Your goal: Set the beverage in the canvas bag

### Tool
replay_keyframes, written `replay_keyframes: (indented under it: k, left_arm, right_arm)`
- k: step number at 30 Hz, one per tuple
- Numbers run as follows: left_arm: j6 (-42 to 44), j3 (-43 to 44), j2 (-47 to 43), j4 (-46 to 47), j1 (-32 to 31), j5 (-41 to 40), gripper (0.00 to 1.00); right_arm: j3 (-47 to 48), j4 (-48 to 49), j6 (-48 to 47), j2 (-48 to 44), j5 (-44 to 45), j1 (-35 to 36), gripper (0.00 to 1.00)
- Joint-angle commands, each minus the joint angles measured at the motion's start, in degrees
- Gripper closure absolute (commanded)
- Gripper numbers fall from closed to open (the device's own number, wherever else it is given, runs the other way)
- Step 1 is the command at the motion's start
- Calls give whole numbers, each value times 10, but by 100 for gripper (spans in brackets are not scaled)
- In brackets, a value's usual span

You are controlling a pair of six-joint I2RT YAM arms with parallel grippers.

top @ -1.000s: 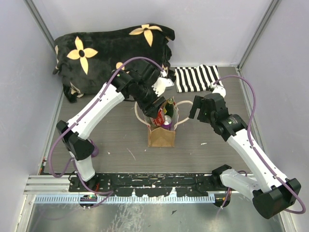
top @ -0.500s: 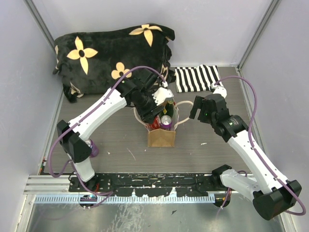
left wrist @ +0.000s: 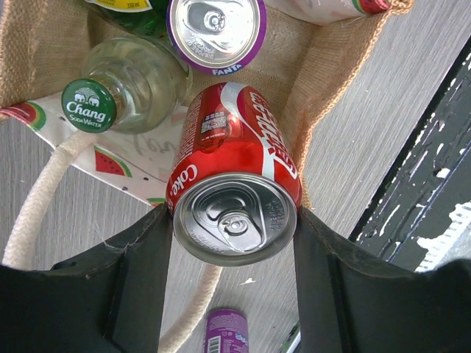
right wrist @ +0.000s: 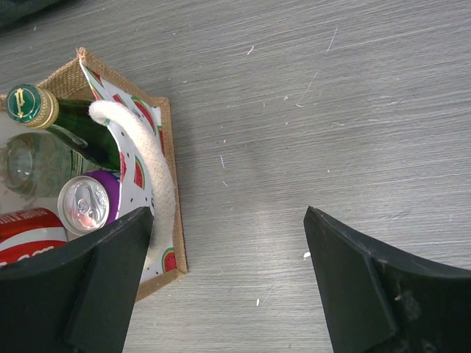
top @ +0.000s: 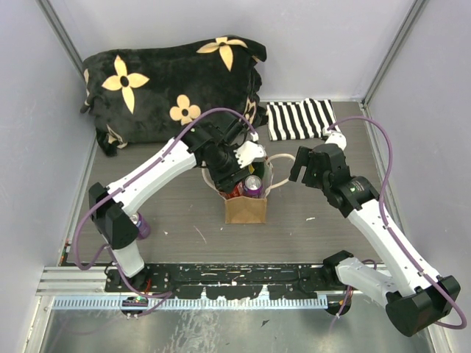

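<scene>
The beverage, a red Coke can, hangs tilted with its lower end inside the open canvas bag. My left gripper is shut on the can near its top rim, one finger pressed to each side. From above, the left gripper is over the bag's back-left part and the red can shows beneath it. Next to it in the bag are a purple Fanta can and a Chang water bottle. My right gripper is open and empty over bare table, just right of the bag.
A green bottle also stands in the bag, with a cream rope handle looping over it. A black plush with yellow flowers and a striped cloth lie at the back. Another purple can stands by the left arm's base.
My left wrist has turned and shifted slightly to the front over the bag, the red can still in its grip. The right arm has barely moved.
</scene>
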Motion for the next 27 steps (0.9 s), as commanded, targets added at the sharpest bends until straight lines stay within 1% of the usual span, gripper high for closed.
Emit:
replay_keyframes:
  k: [1,7,12,22,27]
  left_arm:
    - [3,-13,7,20,-2,-10,100]
    - [-14,-12,47,22,-2,-6,100]
    - [-22,-24,60,29,-2,-5,100]
    - [-56,-75,70,61,-2,-6,100]
    - [-60,-106,77,79,-5,-8,100]
  right_arm:
    - [4,8,6,-14,4,-1,11]
    - [6,0,6,-21,7,-2,11]
    - [5,-3,7,-24,10,-2,11]
    - [11,-3,4,-15,9,-3,11]
    - [15,-4,3,-12,9,-3,11]
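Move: The left hand holds the red can by its top. The empty near-left corner of the canvas bag's floor lies about level ahead, 3 cm right and 16 cm below. The purple can stands 1 cm ahead, 8 cm right and 9 cm below, the clear bottle about 7 cm ahead and 5 cm right, 7 cm down. From the right hand that corner is some 20 cm left, 4 cm back, 16 cm down. Left hand lowers the held red can about 8 cm deeper into the bag beside the purple can, tilting more upright. ##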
